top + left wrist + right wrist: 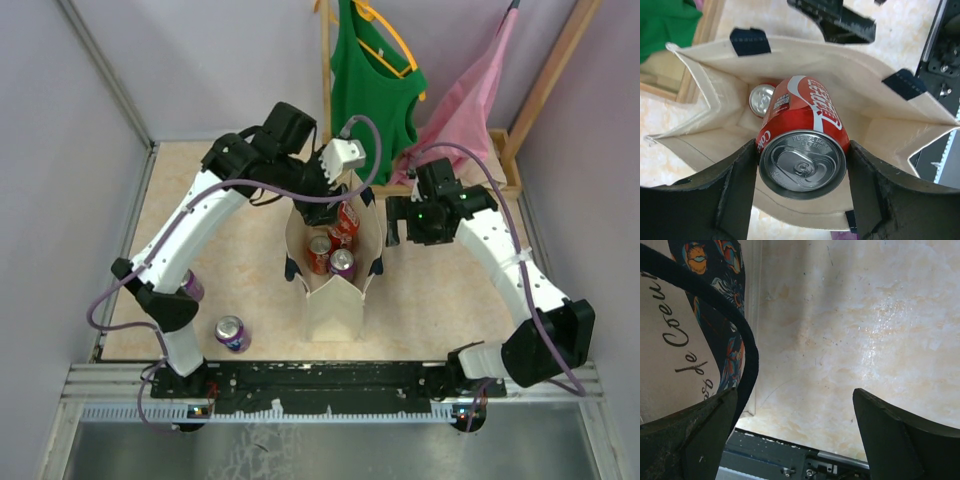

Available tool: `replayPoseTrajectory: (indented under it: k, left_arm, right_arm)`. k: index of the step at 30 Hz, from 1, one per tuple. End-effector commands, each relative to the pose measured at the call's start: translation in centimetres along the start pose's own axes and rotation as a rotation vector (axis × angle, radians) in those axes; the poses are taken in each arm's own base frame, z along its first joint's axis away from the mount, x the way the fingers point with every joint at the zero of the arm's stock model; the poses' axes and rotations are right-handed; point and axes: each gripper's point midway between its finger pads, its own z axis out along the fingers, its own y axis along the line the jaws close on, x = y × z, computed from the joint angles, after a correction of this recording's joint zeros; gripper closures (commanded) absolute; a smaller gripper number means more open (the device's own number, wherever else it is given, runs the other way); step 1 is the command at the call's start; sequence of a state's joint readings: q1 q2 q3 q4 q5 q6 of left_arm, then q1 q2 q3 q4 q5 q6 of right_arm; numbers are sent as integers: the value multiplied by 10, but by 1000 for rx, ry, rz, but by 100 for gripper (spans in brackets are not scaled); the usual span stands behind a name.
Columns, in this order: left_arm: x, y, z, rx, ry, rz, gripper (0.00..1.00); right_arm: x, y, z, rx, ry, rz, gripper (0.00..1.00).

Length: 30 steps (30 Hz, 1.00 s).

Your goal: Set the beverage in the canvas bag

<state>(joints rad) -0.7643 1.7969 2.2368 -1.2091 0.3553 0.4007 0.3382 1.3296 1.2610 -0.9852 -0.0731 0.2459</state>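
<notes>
A red cola can [802,135] is the beverage, and my left gripper [801,152] is shut on it, one finger pressed to each side. It hangs tilted, top towards the camera, in the mouth of the beige canvas bag [880,100]. From above, the held can [346,222] is at the far end of the bag [335,300]. A red can [318,252] and a purple can [342,263] stand inside. My right gripper [395,232] is open just right of the bag; in its wrist view the gripper [795,400] holds nothing, beside the navy strap [747,355].
A purple can [232,333] stands on the table near the left arm's base, and another [192,286] shows partly behind that arm. A green tank top [375,75] and pink garment [465,100] hang on a wooden rack [510,150] behind the bag.
</notes>
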Motion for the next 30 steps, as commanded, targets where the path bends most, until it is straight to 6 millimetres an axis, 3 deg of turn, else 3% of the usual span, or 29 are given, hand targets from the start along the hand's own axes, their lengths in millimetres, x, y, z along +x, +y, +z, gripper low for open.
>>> replayPoseTrajectory:
  k: [1,8,15,27,30]
  left_arm:
    - [10,-11,0,59,38,47,100]
    - [65,-36,20,151,206,70,100]
    - [101,-53,35,217,301,62,100]
    - [155,-38,61,91,442,36,100]
    - [158,-34,71,72,440,21,100]
  right_arm:
    - [-22,9,-12,-19,-66,-1,1]
    - [-16,8,-5,-22,-48,6,1]
    - [-14,6,-4,-16,-38,-5,1]
    - [-9,4,-5,-10,-36,-10,1]
    - [-6,4,-7,-9,-35,-6,1]
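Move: The left hand already grips a red can up over the canvas bag; the free spot on the bag's floor lies about 26 cm below it, some 4 cm back and 5 cm to its left. Counted from that hand, at the same depth, the nearer red can stands 4 cm ahead and 6 cm left, the purple can 1 cm ahead and 1 cm left, and the farther red can 8 cm ahead and 1 cm left. From the right hand the free spot is about 15 cm left, 7 cm back and 11 cm down. The left arm lowers the held red can about 17 cm through the bag's mouth towards the free spot at the near left of the floor, drawing back some 5 cm and edging left as it sinks. The wrist swings some 30 degrees so that the slanting fingers come to point much more nearly straight down, and they keep their hold on the can without opening. ##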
